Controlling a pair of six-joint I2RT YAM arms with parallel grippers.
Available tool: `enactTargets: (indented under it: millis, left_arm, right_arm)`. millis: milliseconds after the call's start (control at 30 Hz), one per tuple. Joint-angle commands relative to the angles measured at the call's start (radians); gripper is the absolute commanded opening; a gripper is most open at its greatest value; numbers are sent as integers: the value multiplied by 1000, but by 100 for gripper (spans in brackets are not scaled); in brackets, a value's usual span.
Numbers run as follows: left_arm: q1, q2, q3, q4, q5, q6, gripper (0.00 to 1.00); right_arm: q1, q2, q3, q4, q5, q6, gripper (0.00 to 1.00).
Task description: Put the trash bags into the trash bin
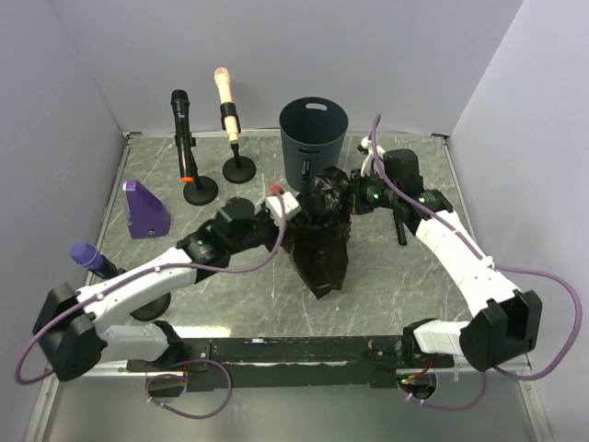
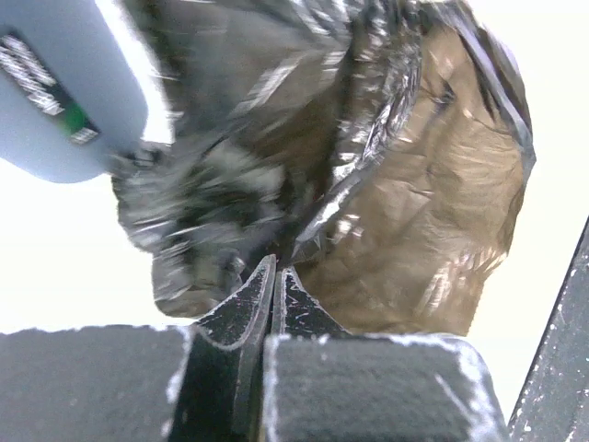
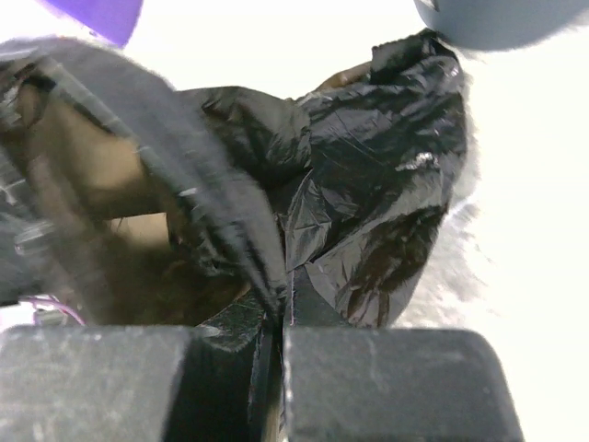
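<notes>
A dark trash bag (image 1: 322, 249), with a brownish see-through body and a crumpled black top, hangs between my two grippers in the middle of the table. On its upper left side, my left gripper (image 1: 293, 210) is shut on the bag's film (image 2: 274, 267), and the bag (image 2: 423, 203) fills that wrist view. From the right, my right gripper (image 1: 354, 198) is shut on the bag's black crumpled top (image 3: 283, 304), the bag (image 3: 386, 184) spreading out past its fingertips. The round dark blue-grey trash bin (image 1: 313, 138) stands upright just behind the bag, and its edge (image 3: 497, 18) shows in the right wrist view.
Two microphones stand on round black bases (image 1: 201, 189) (image 1: 239, 168) at the back left. A purple wedge-shaped object (image 1: 145, 210) sits at the left, and a purple-headed microphone (image 1: 87, 256) stands by my left arm. Grey walls enclose the table.
</notes>
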Motion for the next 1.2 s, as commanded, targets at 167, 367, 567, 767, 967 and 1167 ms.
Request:
enactTargets:
  millis: [167, 367, 567, 767, 967, 1167]
  left_arm:
    - [153, -182, 16, -125, 210, 41, 1]
    - [124, -120, -1, 10, 298, -85, 59]
    - [11, 20, 26, 121, 249, 4, 68]
    - [-39, 75, 45, 107, 202, 38, 70]
    - [-37, -43, -29, 168, 223, -25, 82]
    - [-60, 8, -72, 269, 280, -135, 84]
  right_arm:
    - [-86, -140, -93, -15, -33, -42, 0]
    - [-86, -131, -85, -5, -87, 10, 0]
    - [-97, -109, -84, 7, -75, 66, 0]
    - [-146, -100, -73, -2, -81, 113, 0]
    - [-161, -82, -47, -4, -46, 142, 0]
    - [-163, -59, -42, -4, -44, 165, 0]
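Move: The trash bag hangs between my hands: its middle lies about 6 cm right of my left hand, 1 cm ahead and 9 cm below. From my right hand it is some 7 cm left, 7 cm back and 11 cm below. The trash bin stands roughly 23 cm ahead of my left hand, 5 cm right and 9 cm down. The black stick lies about 14 cm right of my right hand, 2 cm ahead and 23 cm down. I swing my left hand, shut on the bag's edge, about 5 cm left and up, open its fingers wide to let go, then sweep right and down beside the bag, drawing back, before rising again; the wrist turns some 15 degrees clockwise. My right hand keeps its pinch and draws its edge about 4 cm right, turning clockwise. ##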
